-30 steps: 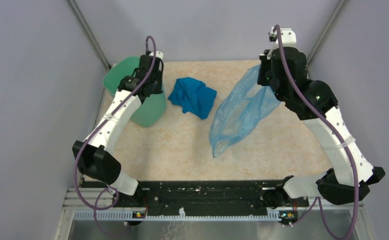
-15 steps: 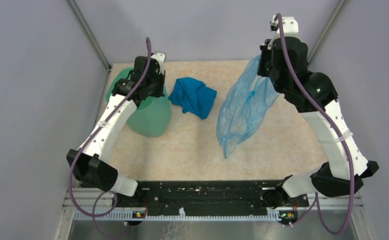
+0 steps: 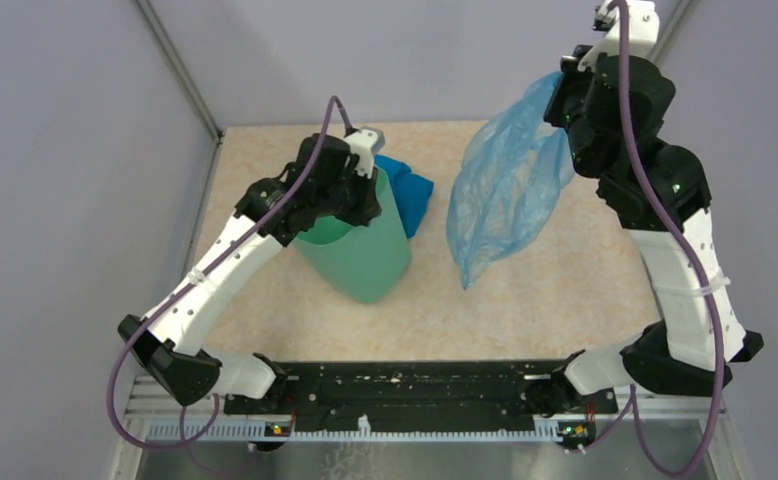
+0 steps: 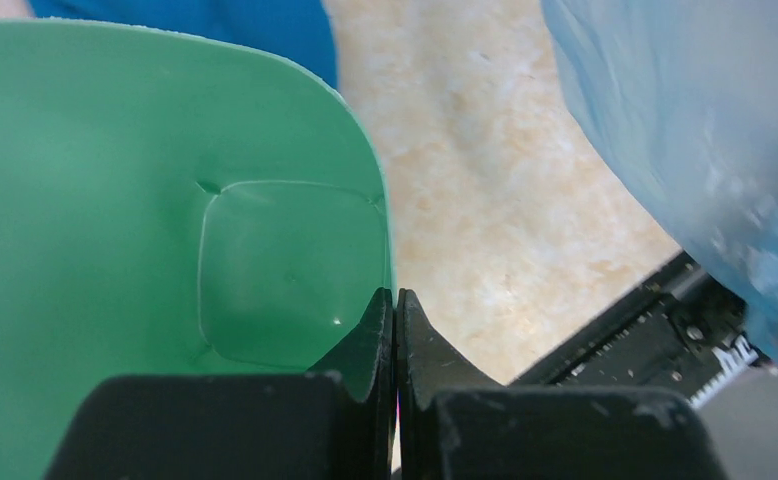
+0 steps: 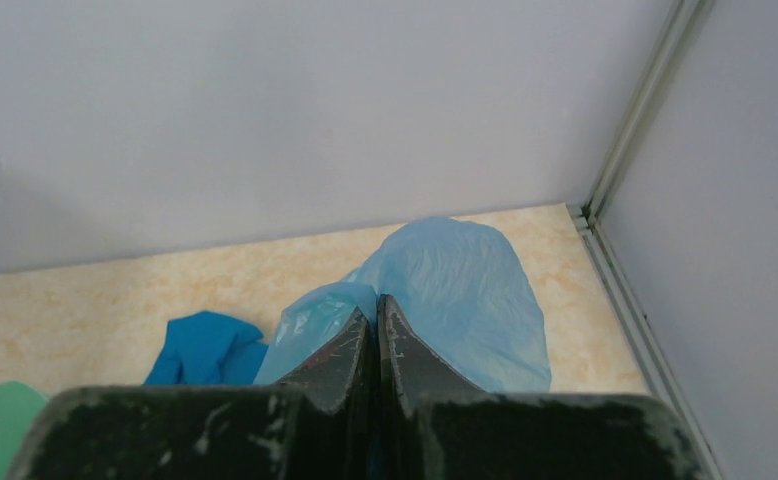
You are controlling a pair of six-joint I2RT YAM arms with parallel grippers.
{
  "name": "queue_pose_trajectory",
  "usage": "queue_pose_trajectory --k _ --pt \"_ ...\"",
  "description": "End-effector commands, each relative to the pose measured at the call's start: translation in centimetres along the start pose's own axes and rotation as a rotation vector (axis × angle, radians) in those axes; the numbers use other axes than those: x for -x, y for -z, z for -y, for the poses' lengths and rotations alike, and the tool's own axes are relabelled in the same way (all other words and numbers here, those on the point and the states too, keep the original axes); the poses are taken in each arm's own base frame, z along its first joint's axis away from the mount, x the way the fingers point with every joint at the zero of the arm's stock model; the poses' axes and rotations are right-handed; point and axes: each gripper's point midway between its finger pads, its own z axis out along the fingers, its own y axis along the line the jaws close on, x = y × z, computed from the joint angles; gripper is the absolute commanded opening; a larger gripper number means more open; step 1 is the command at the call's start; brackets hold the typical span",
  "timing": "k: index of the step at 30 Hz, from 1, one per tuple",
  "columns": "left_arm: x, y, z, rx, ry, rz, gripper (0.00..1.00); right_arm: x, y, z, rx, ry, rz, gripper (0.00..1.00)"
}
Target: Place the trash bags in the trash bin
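The mint-green trash bin point(image 3: 365, 255) is tilted, held off the table by its rim near the middle left. My left gripper point(image 3: 357, 200) is shut on the bin's rim; in the left wrist view the gripper point(image 4: 395, 300) pinches the thin wall, with the bin's inside point(image 4: 165, 220) to its left. My right gripper point(image 3: 568, 75) is shut on the top of the light-blue trash bag point(image 3: 505, 195), which hangs down from it at the back right. In the right wrist view the gripper point(image 5: 375, 305) pinches the bag point(image 5: 465, 290).
A crumpled dark-blue cloth point(image 3: 410, 195) lies behind the bin, partly hidden by it; it also shows in the right wrist view point(image 5: 205, 350). The cell's walls and metal corner post point(image 3: 180, 70) close in the back. The black rail point(image 3: 405, 385) runs along the near edge.
The left arm has carried the bin to the right, toward the middle, and brought it in front of the cloth. The right arm has lifted the bag higher and further back.
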Motion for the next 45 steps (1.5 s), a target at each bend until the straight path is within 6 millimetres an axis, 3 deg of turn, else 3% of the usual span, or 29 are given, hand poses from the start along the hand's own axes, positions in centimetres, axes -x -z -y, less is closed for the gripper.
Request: queue_pose_trajectory --k 1,8,14,19,28,32,36,45 --pt "0.3 0.6 4.2 -0.095 0.037 0.029 0.00 5.3 2.2 2.3 -0.028 -0.087 0.149 0.00" --pt "-0.4 -1.1 10.4 -0.238 0.057 0.012 0.00 8.0 3.7 4.4 -0.075 -0.109 0.229 0.00" --pt "-1.3 -3.5 14.8 -0.319 0.044 -0.012 0.00 11.0 6.3 6.3 -0.060 -0.204 0.339 0.00" --pt "-1.1 -6.5 15.7 -0.310 0.018 0.027 0.00 12.1 7.7 7.0 -0.035 -0.238 0.381 0.00" --pt "2.1 -9.3 16.0 -0.285 -0.028 0.173 0.00 12.3 8.1 7.2 -0.027 -0.239 0.385 0.00" --pt "2.5 -10.3 16.3 -0.290 -0.034 0.174 0.14 12.3 8.1 7.1 -0.023 -0.237 0.385 0.00" --pt "3.1 -9.3 16.5 -0.305 -0.030 0.193 0.26 12.3 8.0 6.9 -0.017 -0.231 0.380 0.00" --pt "5.4 -3.5 16.7 -0.357 -0.007 0.268 0.45 12.9 8.1 6.4 0.018 -0.211 0.406 0.00"
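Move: The left hand still pinches the rim of the green trash bin, whose middle is about 4 cm left, 2 cm ahead and 12 cm below. The light-blue trash bag, hanging from the right hand, has its middle roughly 29 cm right of the left hand, 4 cm ahead and about level; the dark blue cloth lies some 22 cm straight ahead and 29 cm lower. From the right hand, the bag's middle is about 22 cm straight below, and the bin's roughly 33 cm left, 2 cm back and 35 cm down. The left hand tows the bin by its rim some 18 cm to the right towards the hanging bag, swinging back and dipping a little before easing partway forward again, then opens its fingers around the rim and starts to rise. Meanwhile the right hand, keeping the bag pinched, lifts it about 11 cm while drawing back and right and tipping its fingers up some 20 degrees, then holds nearly still. ##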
